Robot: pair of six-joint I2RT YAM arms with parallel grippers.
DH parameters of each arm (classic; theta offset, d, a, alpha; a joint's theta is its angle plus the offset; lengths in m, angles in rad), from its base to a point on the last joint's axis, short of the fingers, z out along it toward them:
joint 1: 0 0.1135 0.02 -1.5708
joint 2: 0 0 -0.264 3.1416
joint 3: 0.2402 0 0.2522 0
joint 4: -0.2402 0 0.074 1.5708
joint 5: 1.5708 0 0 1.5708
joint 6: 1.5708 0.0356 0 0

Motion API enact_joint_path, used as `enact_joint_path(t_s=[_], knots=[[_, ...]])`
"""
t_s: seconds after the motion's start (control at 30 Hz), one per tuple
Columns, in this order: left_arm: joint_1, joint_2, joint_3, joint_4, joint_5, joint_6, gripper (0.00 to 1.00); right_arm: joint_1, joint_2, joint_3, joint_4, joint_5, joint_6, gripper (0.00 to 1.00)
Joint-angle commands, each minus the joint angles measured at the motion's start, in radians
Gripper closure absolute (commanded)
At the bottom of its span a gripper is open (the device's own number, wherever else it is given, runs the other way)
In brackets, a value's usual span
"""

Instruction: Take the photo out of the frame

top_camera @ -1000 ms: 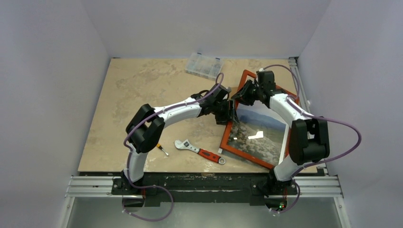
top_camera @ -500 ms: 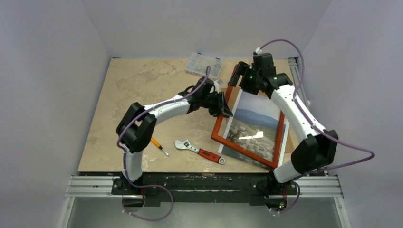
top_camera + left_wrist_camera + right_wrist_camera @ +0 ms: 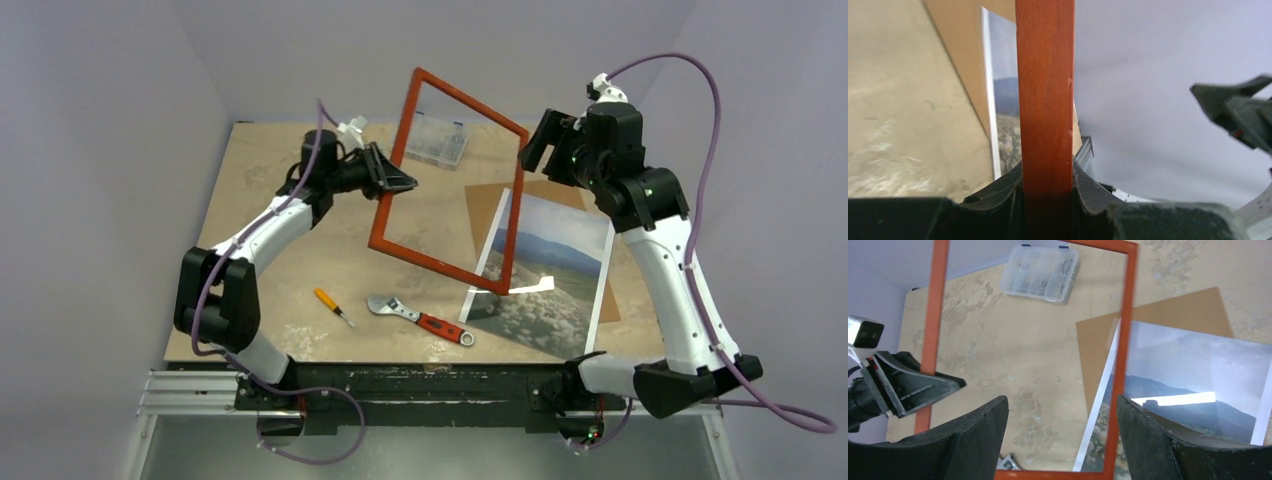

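Note:
My left gripper [image 3: 393, 182] is shut on the left rail of the red-orange frame [image 3: 472, 101] and holds it tilted in the air above the table. In the left wrist view the rail [image 3: 1045, 100] runs straight between my closed fingers [image 3: 1013, 192]. The photo [image 3: 555, 262] lies flat at the right of the table, partly on the brown backing board [image 3: 487, 205]. My right gripper [image 3: 533, 150] hangs open, apart from the frame's right corner, holding nothing. Its view looks through the frame [image 3: 1123, 340] onto the photo [image 3: 1188, 370].
A red-handled wrench [image 3: 420, 318] and a small orange screwdriver [image 3: 332, 305] lie near the front edge. A clear parts box [image 3: 437, 142] sits at the back, seen through the frame. Grey walls enclose the table on three sides.
The left gripper has lifted the frame up and to the left, off the photo. The right gripper opened, let go and rose to the right. Photo and backing board stayed on the table.

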Motion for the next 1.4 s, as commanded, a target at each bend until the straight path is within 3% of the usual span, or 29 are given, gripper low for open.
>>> enact_joint_path(t_s=[0.0, 0.13, 0.27, 0.4, 0.5, 0.7, 0.9, 1.0, 1.1, 1.2, 1.33, 1.37], knots=[[0.167, -0.083, -0.107, 0.275, 0.101, -0.177, 1.0, -0.001, -0.059, -0.018, -0.02, 0.066, -0.032, 0.23], [0.306, -0.158, -0.212, 0.426, 0.07, -0.298, 1.0, -0.001, -0.078, -0.072, -0.019, 0.084, -0.036, 0.23], [0.469, -0.28, -0.308, 0.409, -0.017, -0.328, 1.0, -0.001, -0.097, -0.122, -0.018, 0.093, -0.036, 0.23], [0.577, -0.427, -0.319, 0.158, -0.155, -0.204, 1.0, -0.001, -0.111, -0.146, -0.017, 0.11, -0.044, 0.24], [0.59, -0.474, -0.359, 0.089, -0.27, -0.212, 1.0, -0.001, -0.112, -0.161, -0.016, 0.116, -0.047, 0.24], [0.592, -0.419, -0.492, 0.207, -0.441, -0.309, 1.0, -0.001, -0.119, -0.225, -0.028, 0.168, -0.046, 0.24], [0.586, -0.278, -0.56, 0.39, -0.495, -0.376, 1.0, -0.001, -0.158, -0.335, 0.002, 0.19, -0.048, 0.23], [0.577, -0.249, -0.559, 0.363, -0.517, -0.363, 1.0, -0.001, -0.154, -0.363, 0.006, 0.202, -0.041, 0.23], [0.565, -0.259, -0.541, 0.222, -0.557, -0.31, 1.0, -0.003, -0.128, -0.382, 0.006, 0.224, -0.033, 0.22], [0.561, -0.262, -0.476, -0.024, -0.597, -0.269, 0.98, -0.015, -0.098, -0.398, 0.008, 0.241, -0.028, 0.21], [0.544, -0.245, -0.402, -0.269, -0.654, -0.229, 0.72, -0.074, -0.053, -0.433, 0.024, 0.255, -0.018, 0.19], [0.54, -0.24, -0.4, -0.286, -0.659, -0.228, 0.66, -0.099, -0.044, -0.447, 0.038, 0.245, -0.016, 0.14]])
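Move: The left hand already grips the red frame's left rail; the clear table spot it is taking the frame to lies about 15 cm ahead, 25 cm left and 17 cm below. From that hand, the clear box is some 33 cm ahead and 12 cm right, and the screwdriver 24 cm back and 15 cm left. The photo is about 11 cm back, 5 cm right and 31 cm below the empty right hand, its backing board 5 cm back and 6 cm right. Keeping its pinch on the rail, the left hand swings the frame away from above the photo, some 30 cm left and a little forward, turning it about 65 degrees counter-clockwise, first rising a few centimetres and then dropping sharply towards the empty left rear of the table. Meanwhile the open right hand lifts barely, then sinks about 14 cm towards the photo, easing right and slightly back as its fingers tip down, without touching it. ##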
